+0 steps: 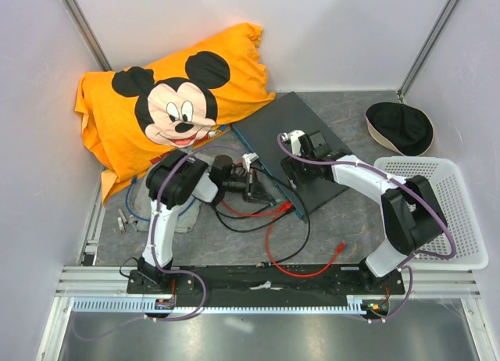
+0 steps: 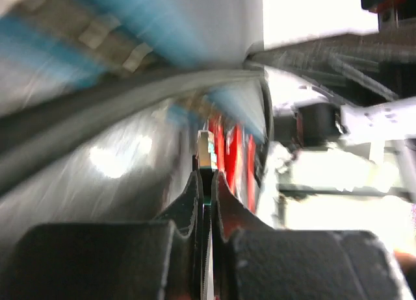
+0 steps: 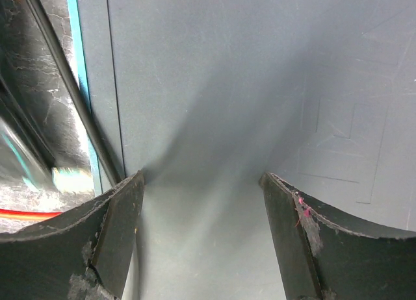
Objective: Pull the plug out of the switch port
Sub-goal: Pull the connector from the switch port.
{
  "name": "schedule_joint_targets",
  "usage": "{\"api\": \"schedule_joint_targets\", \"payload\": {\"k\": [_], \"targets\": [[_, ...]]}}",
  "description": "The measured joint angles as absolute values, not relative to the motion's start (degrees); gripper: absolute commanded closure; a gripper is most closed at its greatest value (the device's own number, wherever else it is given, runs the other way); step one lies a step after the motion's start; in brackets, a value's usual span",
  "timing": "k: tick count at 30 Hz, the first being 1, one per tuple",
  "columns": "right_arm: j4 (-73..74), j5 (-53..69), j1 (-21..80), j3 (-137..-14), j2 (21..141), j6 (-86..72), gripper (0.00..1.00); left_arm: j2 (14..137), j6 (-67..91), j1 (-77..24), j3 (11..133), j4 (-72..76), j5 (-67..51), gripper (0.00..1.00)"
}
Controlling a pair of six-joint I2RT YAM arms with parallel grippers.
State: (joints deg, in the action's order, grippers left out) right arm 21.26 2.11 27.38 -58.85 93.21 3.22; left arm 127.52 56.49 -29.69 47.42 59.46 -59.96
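The switch (image 1: 293, 138) is a flat dark grey box lying mid-table, its teal socket face (image 1: 266, 173) turned toward the left arm. My left gripper (image 1: 264, 191) sits at that face. The left wrist view is blurred; there my left gripper (image 2: 205, 173) is shut, with a small clear plug (image 2: 207, 149) pinched at its fingertips beside red cables (image 2: 227, 150). My right gripper (image 1: 291, 173) rests on the switch's top. In the right wrist view my right gripper (image 3: 203, 176) stands open over the grey lid (image 3: 247, 86), with nothing between its fingers.
An orange Mickey Mouse pillow (image 1: 176, 103) lies at the back left. A black cap (image 1: 400, 126) and a white basket (image 1: 461, 220) are on the right. Red cable (image 1: 305, 267) and black cable (image 1: 258, 224) loop in front of the switch.
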Motion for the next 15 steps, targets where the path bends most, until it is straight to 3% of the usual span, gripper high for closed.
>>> {"api": "schedule_joint_targets", "payload": {"k": [5,11,15], "targets": [[21.02,2.13,27.38,-58.67,93.14,3.2,0.18,124.97,48.27,-22.72,49.23,42.37,-66.19,0.98],[21.56,2.11,27.38,-59.24,93.47,3.22,0.18,121.89,46.89,-24.53,42.81,41.67,-69.01,0.98],[21.65,2.11,27.38,-59.42,93.65,3.31,0.18,117.62,37.63,-25.28,41.85,30.74,-68.36,0.98]]}}
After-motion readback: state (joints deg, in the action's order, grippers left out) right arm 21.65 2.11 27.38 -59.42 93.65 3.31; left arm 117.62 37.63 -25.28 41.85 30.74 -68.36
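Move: The left hand already has the plug out and holds it near its own height; the switch port that the plug came from lies about 6 cm to this hand's right and 1 cm ahead. The red plugs sit some 5 cm right and 3 cm back from the hand, and the black cable arches about 6 cm ahead, straight out. From the right hand, the switch port is roughly 5 cm back, 3 cm left and 4 cm below. Still pinching the plug, the left hand swings left, then back, about 5 cm each, away from the switch. ##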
